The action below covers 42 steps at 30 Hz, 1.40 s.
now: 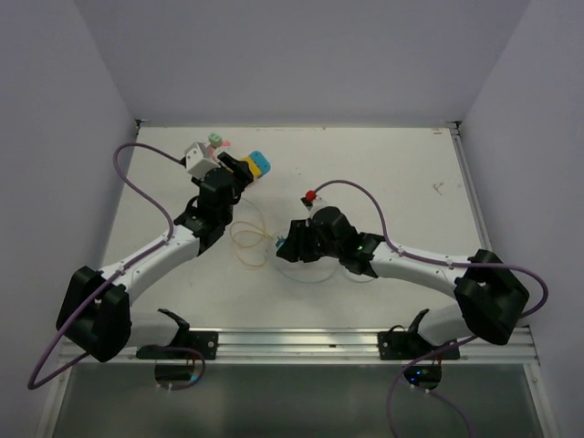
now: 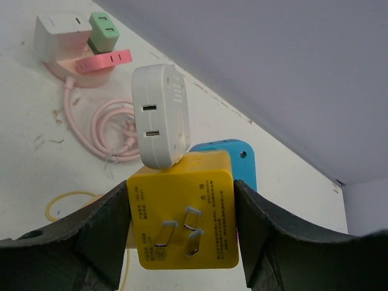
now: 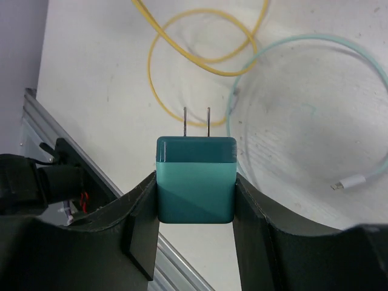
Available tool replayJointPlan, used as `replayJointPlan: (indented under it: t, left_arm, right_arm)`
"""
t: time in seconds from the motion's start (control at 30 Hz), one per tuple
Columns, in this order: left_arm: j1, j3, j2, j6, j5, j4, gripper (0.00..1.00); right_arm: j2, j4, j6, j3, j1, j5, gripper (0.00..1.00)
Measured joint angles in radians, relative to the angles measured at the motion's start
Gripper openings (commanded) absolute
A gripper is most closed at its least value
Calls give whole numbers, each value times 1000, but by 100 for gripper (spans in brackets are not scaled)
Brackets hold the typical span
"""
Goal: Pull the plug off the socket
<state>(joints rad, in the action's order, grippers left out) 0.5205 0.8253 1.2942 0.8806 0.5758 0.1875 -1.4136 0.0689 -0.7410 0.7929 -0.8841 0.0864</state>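
Note:
My left gripper (image 2: 182,225) is shut on a yellow cube socket (image 2: 182,212) whose three metal pins face the camera. A white adapter (image 2: 160,115) is plugged into the cube's top and a blue block (image 2: 233,159) sits behind it. In the top view this cube (image 1: 248,168) is at the back left, held by the left gripper (image 1: 239,172). My right gripper (image 3: 196,195) is shut on a teal plug (image 3: 196,179). Its two bare prongs (image 3: 196,121) point away, clear of any socket. It hangs at mid-table (image 1: 280,245) in the right gripper (image 1: 285,245).
A pink, white and green socket cluster (image 2: 79,42) with a coiled pink cable (image 2: 103,130) lies at the back left. Yellow cable loops (image 3: 182,48) and a pale teal cable (image 3: 315,121) lie under the right gripper. A red-tipped cable connector sits on my right wrist. The metal rail (image 1: 301,342) runs along the near edge.

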Motion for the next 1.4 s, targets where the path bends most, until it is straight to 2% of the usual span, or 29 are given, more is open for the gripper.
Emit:
replayJointPlan:
  t: [0.17,0.33,0.57,0.8,1.03,1.17,1.4]
  left_arm:
    - [2,24,19,-34,33,39,0]
    - [4,36,18,-89,-14,28,0]
    - [3,37,-22,-166,-237,-50,0]
    - [4,35,-128,-221,-454,-127,0]
    - [3,-37,-211,-225,-592,-131,0]
    - [3,-64,-212,-248,-653,-138,0]
    - [3,-71,-212,-314,-729,-138,0]
  right_arm:
    - [18,-57,5,-20,2,-7,0]
    - [90,-129,62,-29,52,-77,0]
    - [89,-188,154,-53,231,-171,3]
    - [-9,-195,209,-53,238,-228,11]
    - [-72,-185,226,-53,238,-238,28]
    - [-71,-174,229,-53,238,-238,53]
    - [-5,-179,229,-69,238,-233,77]
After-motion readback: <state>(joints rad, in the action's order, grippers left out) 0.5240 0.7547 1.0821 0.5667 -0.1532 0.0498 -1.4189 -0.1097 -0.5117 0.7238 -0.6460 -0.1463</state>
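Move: The right gripper holds the freed teal plug; its set-down spot, clear table, lies about 6 cm ahead, 13 cm right and 9 cm below. From this hand, the white cable tip is 3 cm ahead and 7 cm right, the cabled teal plug 4 cm ahead and 18 cm right. The left gripper, holding the yellow socket, goes to open air about 10 cm back and 8 cm right; the yellow cable loop lies 9 cm behind it, 19 cm below. Carry the teal plug right and somewhat forward with the right gripper, away from the yellow cable loop, tipping the fingers steeper, then lower it about 8 cm to the table beside the cabled plug, open and rise a little. Meanwhile draw the left gripper back and right, keeping its grip on the yellow socket and swinging it some 45 degrees clockwise. ##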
